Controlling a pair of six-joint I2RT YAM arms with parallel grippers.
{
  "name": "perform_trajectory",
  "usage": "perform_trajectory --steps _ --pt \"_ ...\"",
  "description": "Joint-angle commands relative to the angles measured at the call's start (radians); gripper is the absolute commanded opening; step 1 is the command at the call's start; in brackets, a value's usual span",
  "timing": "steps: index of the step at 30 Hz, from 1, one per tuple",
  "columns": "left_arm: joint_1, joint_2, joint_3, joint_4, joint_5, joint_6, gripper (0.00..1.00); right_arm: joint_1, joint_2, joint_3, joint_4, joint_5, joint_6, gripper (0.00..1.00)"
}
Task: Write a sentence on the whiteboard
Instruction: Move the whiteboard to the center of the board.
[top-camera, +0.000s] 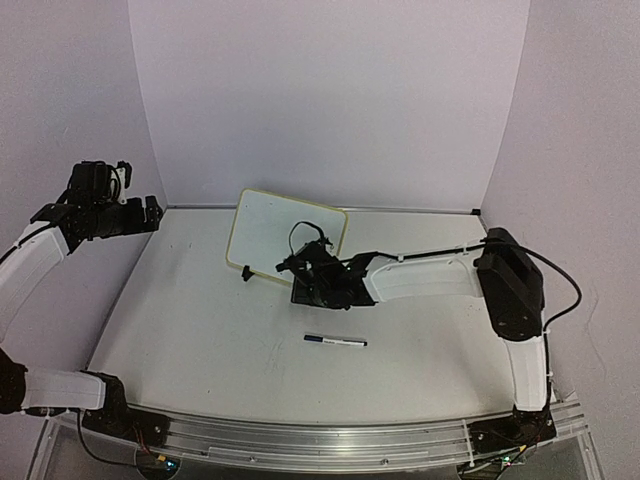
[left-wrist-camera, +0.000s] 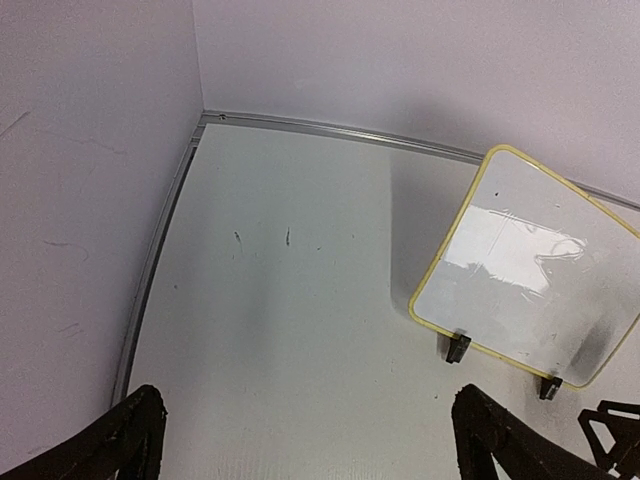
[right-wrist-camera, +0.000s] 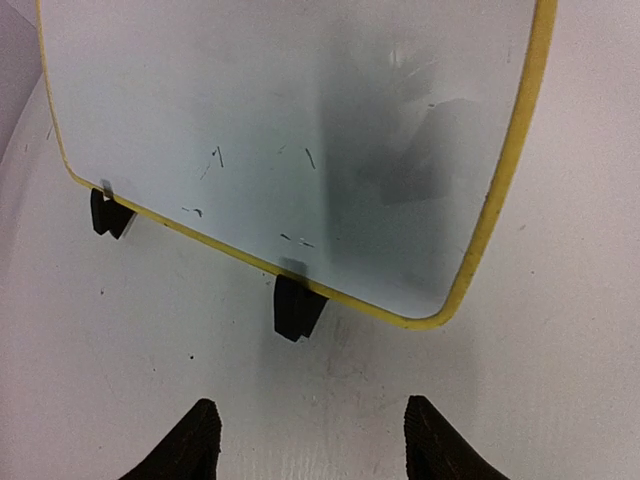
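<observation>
The whiteboard stands tilted back on two black clip feet at the far middle of the table. Its yellow-rimmed face carries only a few faint specks; no sentence shows on it. My right gripper hovers low just in front of the board's lower right corner. It is open, with bare table between its fingers. My left gripper is raised at the far left, open wide and empty, well away from the board.
A blue-capped white marker lies flat on the table in front of the right arm, near the middle. Pale walls close in the table on the left, back and right. A metal rail runs along the near edge.
</observation>
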Motion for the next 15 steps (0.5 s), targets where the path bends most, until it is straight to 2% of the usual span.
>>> perform_trajectory --steps 1,15 --pt "0.002 -0.02 -0.002 0.034 0.025 -0.01 1.0 0.005 0.09 0.108 -0.023 -0.013 0.049 0.57" --pt "0.001 -0.029 0.003 0.026 0.038 -0.016 0.99 0.006 0.339 0.393 -0.167 0.101 0.067 0.54"
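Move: About 5 cm ahead of the right hand, 3 cm to its left and 7 cm below is the whiteboard's right clip, on its near edge. The board's middle lies some 15 cm ahead, 6 cm left and 3 cm lower; its left clip about 11 cm ahead and 17 cm left, and the marker 10 cm back and 5 cm right, both 8 cm below. From the left hand the right clip lies roughly 5 cm ahead, 27 cm to the right and 25 cm below. Sinking about 5 cm while also sliding some 4 cm left and 3 cm forward, the right hand closes in on the right clip at the whiteboard's near edge. The fingers stay a little over half open, still pointing forward, left and down, and the wrist hardly turns. By the end the clip shows between the two fingertips; no touch can be seen. ##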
